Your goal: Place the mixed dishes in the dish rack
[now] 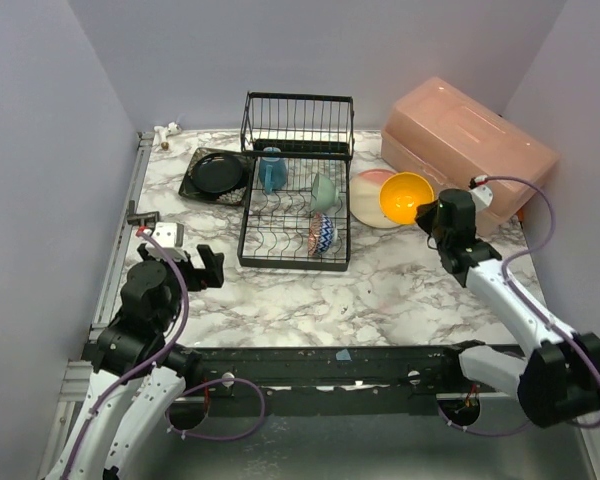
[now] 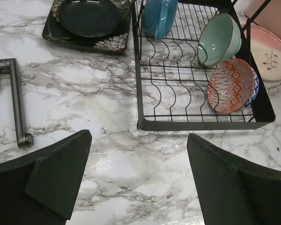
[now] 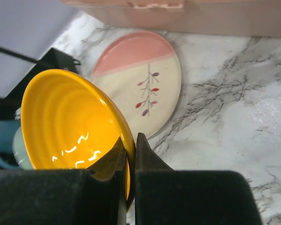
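The black wire dish rack holds the blue-handled mug, the mint-green bowl and the small red-patterned bowl. My right gripper is shut on the rim of the orange bowl, tilted above the beige-pink plate; in the right wrist view its fingers pinch the orange bowl wall. Left of the rack, the black round plate lies on the black square plate. My left gripper is open over bare marble, near the rack's front-left corner.
A big pink plastic box stands at the back right, close behind the right gripper. A grey metal bracket lies on the marble at the left. Walls close in the table on three sides.
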{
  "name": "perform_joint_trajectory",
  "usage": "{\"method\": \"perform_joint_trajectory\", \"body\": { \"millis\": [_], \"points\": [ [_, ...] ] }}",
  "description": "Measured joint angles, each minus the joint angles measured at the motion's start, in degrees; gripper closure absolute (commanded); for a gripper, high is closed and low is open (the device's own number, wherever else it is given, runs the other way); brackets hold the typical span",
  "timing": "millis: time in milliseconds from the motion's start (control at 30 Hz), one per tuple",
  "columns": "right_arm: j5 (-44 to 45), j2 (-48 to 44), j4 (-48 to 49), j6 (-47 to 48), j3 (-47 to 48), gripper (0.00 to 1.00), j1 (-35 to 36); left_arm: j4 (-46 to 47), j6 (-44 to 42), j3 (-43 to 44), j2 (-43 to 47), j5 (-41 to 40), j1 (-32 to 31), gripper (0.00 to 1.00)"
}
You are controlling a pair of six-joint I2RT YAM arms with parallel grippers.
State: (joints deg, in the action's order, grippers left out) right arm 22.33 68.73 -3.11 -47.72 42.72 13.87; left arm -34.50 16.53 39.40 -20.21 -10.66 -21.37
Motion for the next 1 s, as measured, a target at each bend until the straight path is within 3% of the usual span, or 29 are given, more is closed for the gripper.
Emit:
{"method": "perform_joint_trajectory", "body": {
  "millis": [200,400,667,1000],
  "points": [
    [-12.9,-15.0,0.0,10.7,-1.2,0.94,0.0,0.3,3.1,-0.5,-0.8,3.9,0.0,0.05],
    [-27.8,-12.3,-0.6,15.8,5.6,0.94,4.0,5.2,15.3,-5.2,-0.6,15.5,0.0,0.05],
    [-27.9,-2.8,-3.5,19.5,10.8,0.94,27.3,17.4,31.4,-8.5,-2.5,30.1,0.0,0.05],
    [-24.8,5.4,-3.3,18.9,13.2,0.95,39.3,14.8,30.1,-2.5,-5.9,31.8,0.0,0.15]
  ]
}}
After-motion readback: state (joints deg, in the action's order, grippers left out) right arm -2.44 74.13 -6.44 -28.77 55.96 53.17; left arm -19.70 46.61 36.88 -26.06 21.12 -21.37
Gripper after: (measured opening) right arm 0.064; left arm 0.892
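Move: The yellow bowl, already pinched at its rim by the right fingers, is about 19 cm ahead and 47 cm to the right of the left hand, some 5 cm lower. The left gripper waits, wide open, about 16 cm back and 51 cm left of the right hand. From the right hand, the patterned bowls are 3 cm ahead and 22 left, the rack's middle 9 ahead and 30 left, and the pink plate 13 ahead and 5 left, all low. Keeping the yellow bowl's rim pinched, the right hand sweeps it roughly 30 cm left and 15 cm back to the open left gripper in front of the rack, first climbing, then sinking partway, while turning about 70 degrees counter-clockwise. The left hand reaches some 11 cm right to meet it, dipping then rising, rolling its left side down about 35 degrees and turning clockwise, its fingers staying wide open. ##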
